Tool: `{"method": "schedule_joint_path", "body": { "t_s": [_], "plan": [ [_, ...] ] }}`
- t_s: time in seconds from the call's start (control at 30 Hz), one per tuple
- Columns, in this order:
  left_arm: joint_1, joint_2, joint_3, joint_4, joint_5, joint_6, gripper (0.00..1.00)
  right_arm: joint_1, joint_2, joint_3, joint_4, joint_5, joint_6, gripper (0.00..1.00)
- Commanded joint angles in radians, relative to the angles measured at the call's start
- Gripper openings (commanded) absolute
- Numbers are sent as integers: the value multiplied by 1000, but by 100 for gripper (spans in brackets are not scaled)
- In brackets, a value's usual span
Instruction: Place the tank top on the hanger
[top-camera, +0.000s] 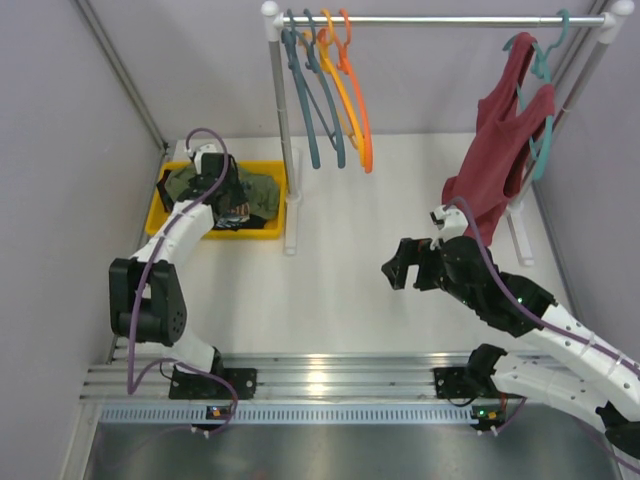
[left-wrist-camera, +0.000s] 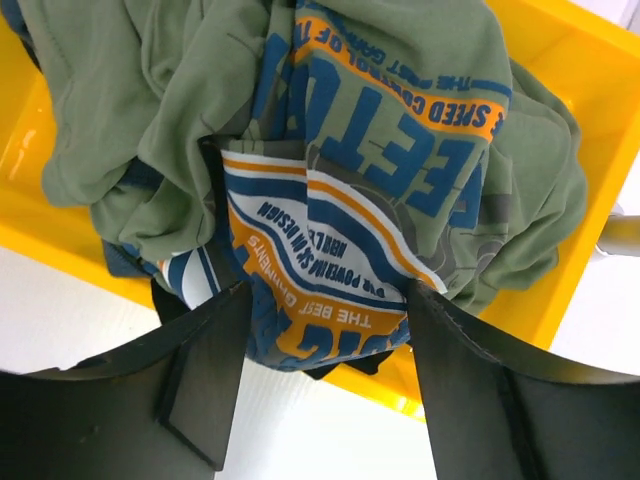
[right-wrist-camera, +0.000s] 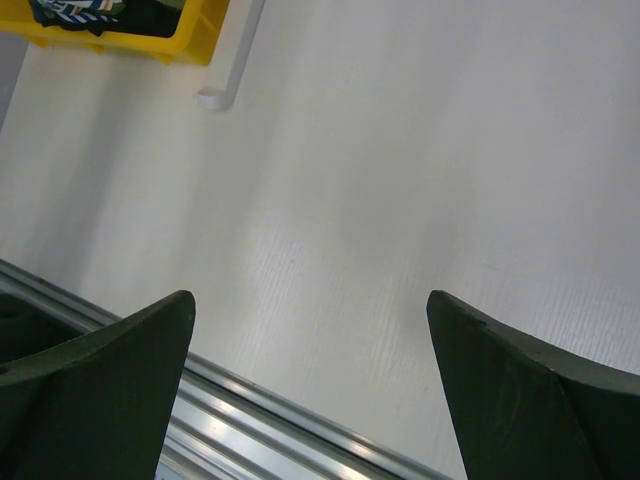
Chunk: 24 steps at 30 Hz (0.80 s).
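Observation:
The olive-green tank top (top-camera: 262, 188) lies crumpled in a yellow bin (top-camera: 157, 212) at the back left, its blue, orange and white print (left-wrist-camera: 370, 170) facing up. My left gripper (top-camera: 232, 207) is down in the bin. Its jaws are open and straddle a hanging fold of the printed fabric (left-wrist-camera: 325, 300), with white table showing between the fingers below it. The reddish-orange hanger (top-camera: 362, 120) hangs by its hook on the rail, rightmost of a group. My right gripper (top-camera: 393, 268) hovers open over bare table (right-wrist-camera: 310, 320), holding nothing.
On the rail, a yellow-orange hanger (top-camera: 342, 95) and two teal-grey hangers (top-camera: 305, 110) hang beside the reddish-orange one. A dark red tank top (top-camera: 497, 150) hangs on a teal hanger at the right end. The rack's white post (top-camera: 285, 150) stands next to the bin. A metal rail (top-camera: 320, 380) runs along the near edge.

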Motion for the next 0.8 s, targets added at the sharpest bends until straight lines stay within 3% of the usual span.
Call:
{"method": "schedule_joint_path", "body": {
  "t_s": [0.0, 0.03, 0.07, 0.17, 0.2, 0.23, 0.57, 0.77],
  "plan": [
    [7, 27, 28, 82, 16, 25, 64, -9, -6, 8, 13, -10, -12, 100],
    [7, 33, 33, 82, 19, 29, 59, -8, -6, 10, 15, -10, -10, 100],
    [9, 36, 34, 80, 19, 30, 45, -8, -6, 11, 13, -15, -10, 100],
    [7, 10, 37, 77, 22, 39, 20, -9, -11, 14, 10, -16, -9, 100],
    [7, -22, 39, 76, 23, 44, 5, -9, -11, 14, 9, -15, -10, 100],
    [7, -40, 39, 76, 22, 53, 0, -8, -14, 14, 13, -13, -10, 100],
    [7, -293, 117, 56, 118, 125, 0, -9, 5, 4, 30, -24, -13, 100],
    [7, -366, 215, 60, 140, 136, 0, -9, 23, 2, 44, -36, -12, 100]
  ]
}}
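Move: The tank top lies bunched in the yellow crate, its middle about 4 cm ahead of the left hand, 3 cm to its left and 4 cm below, with the printed part nearest the open fingers. The crate's middle is some 4 cm ahead, 4 cm left and 5 cm down; the rack foot is about 12 cm right and 3 cm ahead, 8 cm down. From the right hand the tank top lies about 25 cm ahead, 46 cm left and 12 cm down. The left hand sinks a final centimetre into the bunched fabric while its half-closing fingers shut fully, pinching the tank top's printed part. It then rises ever faster, nearly 20 cm from the low point, easing back about 3 cm as the wrist tips the fingers up by some 25 degrees, the grip staying shut on the cloth and drawing it up out of the crate. ##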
